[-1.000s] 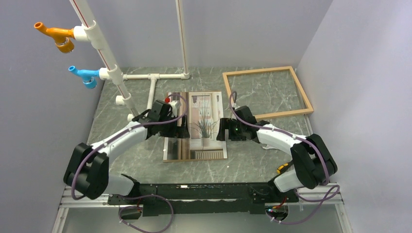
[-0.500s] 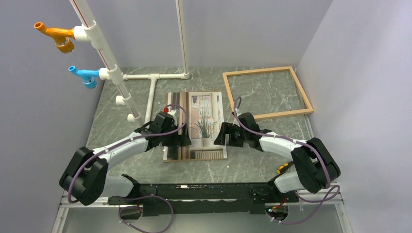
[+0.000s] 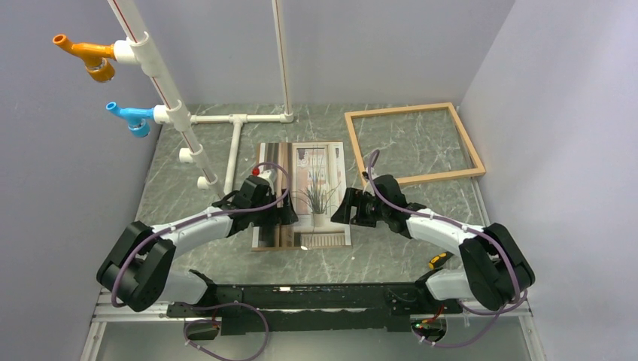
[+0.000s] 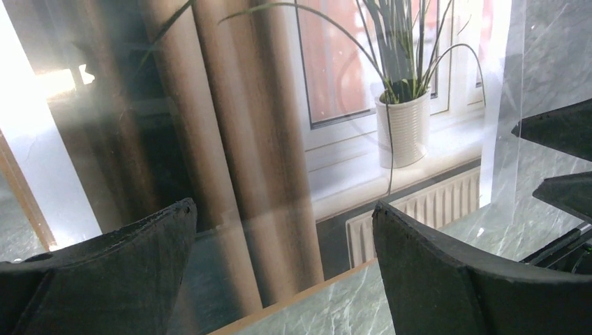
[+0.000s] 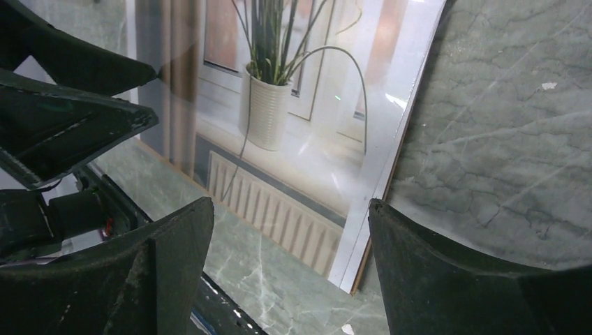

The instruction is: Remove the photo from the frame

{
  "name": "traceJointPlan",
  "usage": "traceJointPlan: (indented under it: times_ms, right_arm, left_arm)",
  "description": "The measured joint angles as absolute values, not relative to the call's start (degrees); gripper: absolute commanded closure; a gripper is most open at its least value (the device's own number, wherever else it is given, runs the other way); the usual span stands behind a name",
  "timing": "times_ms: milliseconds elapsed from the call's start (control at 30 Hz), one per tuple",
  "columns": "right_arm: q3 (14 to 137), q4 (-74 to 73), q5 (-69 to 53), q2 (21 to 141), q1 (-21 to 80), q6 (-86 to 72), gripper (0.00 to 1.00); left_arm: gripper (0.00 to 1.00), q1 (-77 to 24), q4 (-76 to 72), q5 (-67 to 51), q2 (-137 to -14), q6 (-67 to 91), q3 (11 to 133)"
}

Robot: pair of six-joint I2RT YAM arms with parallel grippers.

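Note:
The photo, a print of a potted spiky plant beside brown curtains, lies flat and face up in the middle of the table, its surface glossy with reflections. The empty light-wood frame lies apart from it at the back right. My left gripper hangs open low over the photo's near left part, above the curtains and the near edge. My right gripper is open over the photo's near right corner. Nothing sits between either pair of fingers. The plant pot shows in both wrist views.
A white pipe structure with orange and blue fittings stands at the back left, its base pipes lying on the marbled table. Grey walls close in the sides and back. A yellow-handled item lies by the right arm's base.
Both grippers have drawn back along the photo's sides toward its near edge. The right jaws have narrowed slightly. The photo and frame have not moved.

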State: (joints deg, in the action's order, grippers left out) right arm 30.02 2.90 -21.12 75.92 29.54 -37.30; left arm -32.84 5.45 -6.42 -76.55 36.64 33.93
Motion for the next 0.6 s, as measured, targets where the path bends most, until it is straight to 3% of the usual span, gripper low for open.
traceJointPlan:
  times_ms: [233, 600]
  right_arm:
    - [30.0, 2.7, -21.7, 74.4, 29.3, -37.8, 0.18]
    - [30.8, 2.7, -24.8, 75.8, 29.3, -38.1, 0.16]
  left_arm:
    - [0.01, -33.4, 4.6, -5.7, -76.1, 37.1, 33.8]
    - [0.01, -33.8, 17.5, -3.5, -64.2, 36.2, 39.6]
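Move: The photo, under its clear cover, lies flat just below the open left fingers, its middle some 6 cm ahead, 3 cm to the right and about 1 cm below that hand. From the left hand, the white pipe's foot stands about 17 cm left and 3 cm ahead. From the right hand, the photo's middle is about 10 cm left, 6 cm ahead and 3 cm down, and the empty frame's middle 24 cm right and 22 cm ahead. Almost straight up, after hovering low and easing back and left by barely 1 cm, the left hand lifts about 7 cm away from the curtain part of the photo, quickening as it goes. Its fingers stay wide open and tip up by some 5 degrees. The right hand, also open, stays nearly in place over the photo's near right side. ##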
